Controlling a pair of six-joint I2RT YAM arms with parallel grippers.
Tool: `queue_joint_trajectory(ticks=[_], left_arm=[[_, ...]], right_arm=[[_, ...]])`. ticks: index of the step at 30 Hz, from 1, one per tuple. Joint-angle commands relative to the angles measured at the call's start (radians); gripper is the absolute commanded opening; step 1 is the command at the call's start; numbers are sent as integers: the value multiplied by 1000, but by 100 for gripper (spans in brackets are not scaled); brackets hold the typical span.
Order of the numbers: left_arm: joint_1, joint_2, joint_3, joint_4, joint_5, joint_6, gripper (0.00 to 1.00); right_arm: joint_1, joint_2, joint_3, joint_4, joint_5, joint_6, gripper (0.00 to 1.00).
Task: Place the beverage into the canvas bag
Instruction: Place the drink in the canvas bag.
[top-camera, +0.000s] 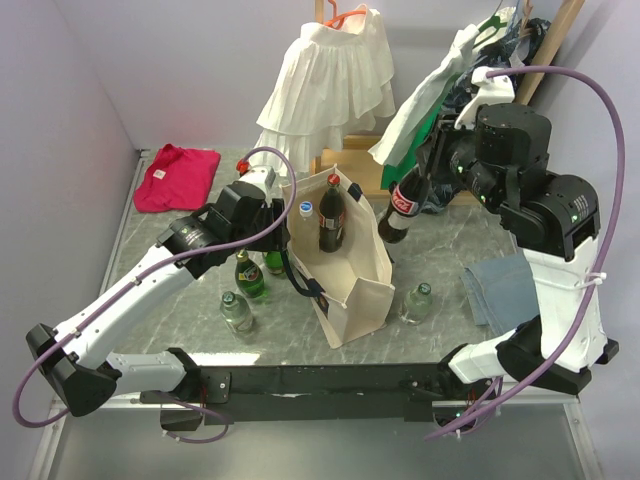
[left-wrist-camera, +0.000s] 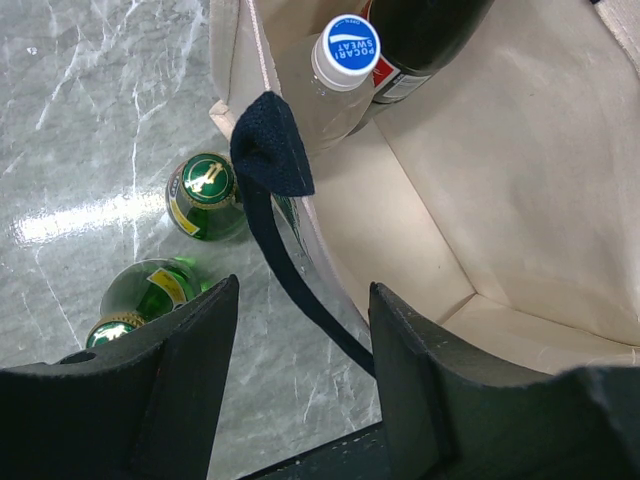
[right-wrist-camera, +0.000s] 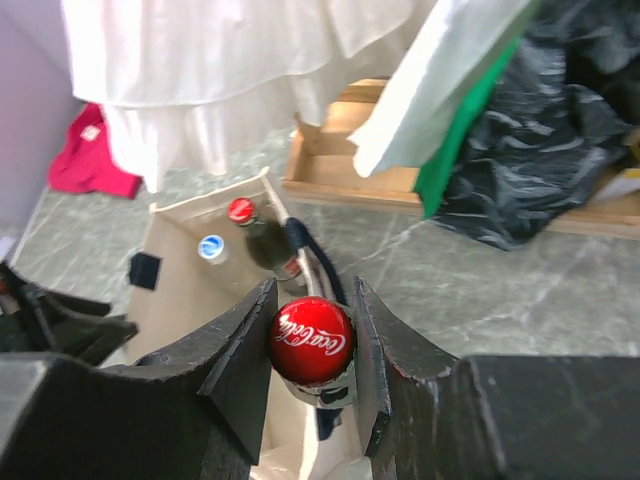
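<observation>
The cream canvas bag (top-camera: 365, 292) with navy straps stands open at the table's middle. A dark cola bottle (top-camera: 331, 222) and a blue-capped clear bottle (top-camera: 306, 210) stand inside it. My right gripper (top-camera: 427, 173) is shut on the red cap (right-wrist-camera: 308, 345) of a Coca-Cola bottle (top-camera: 401, 212), held tilted in the air just right of the bag's far rim. My right gripper is to the right of the bag's opening (right-wrist-camera: 190, 290). My left gripper (left-wrist-camera: 303, 292) is open, straddling the bag's left wall (left-wrist-camera: 500, 200) and navy strap (left-wrist-camera: 272, 150).
Two green bottles (top-camera: 249, 277) stand left of the bag, and they also show in the left wrist view (left-wrist-camera: 204, 192). Clear bottles stand at the front left (top-camera: 237, 312) and front right (top-camera: 416, 303). A grey-blue cloth (top-camera: 503, 287) lies right, a red cloth (top-camera: 177, 177) far left, and a white garment (top-camera: 325, 85) hangs behind.
</observation>
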Motion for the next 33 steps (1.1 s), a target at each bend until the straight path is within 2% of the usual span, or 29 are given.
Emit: queue_joint_trajectory(ticks=[1,11,19,33], left_arm=[[0,-39,6,36,2,-17,60],[0,-42,6,41,5,-11,60],[0,-43,8,41,7,-11,60],[0,-43,11,38,-1,-11,60]], right_arm=[[-3,-47,19,246,-75,26,0],[15,2,112,261,-155,15,0],[46,36,112,276,-189,16,0],[128,107,80,260,-100,-26,0]])
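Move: The Coca-Cola bottle is already held by its neck in the right gripper. From that hand the canvas bag's middle lies about 15 cm left, roughly level fore and aft, and some 36 cm below. In the bag, the other cola bottle stands about 16 cm left and 7 cm ahead, with the white-capped bottle some 5 cm left of it, both similarly low. From the left hand, at the bag's left side, the bag's middle is about 12 cm right and 14 cm below. Swing the hanging cola bottle in over the canvas bag: carry the right gripper left about 8 cm, lifting it nearly 2 cm as the bottle goes across the right rim, then sinking some 3 cm. Turn the wrist counter-clockwise about 15 degrees on the way and keep the grip on the neck shut. Leave the left gripper by the left rim and handle. ##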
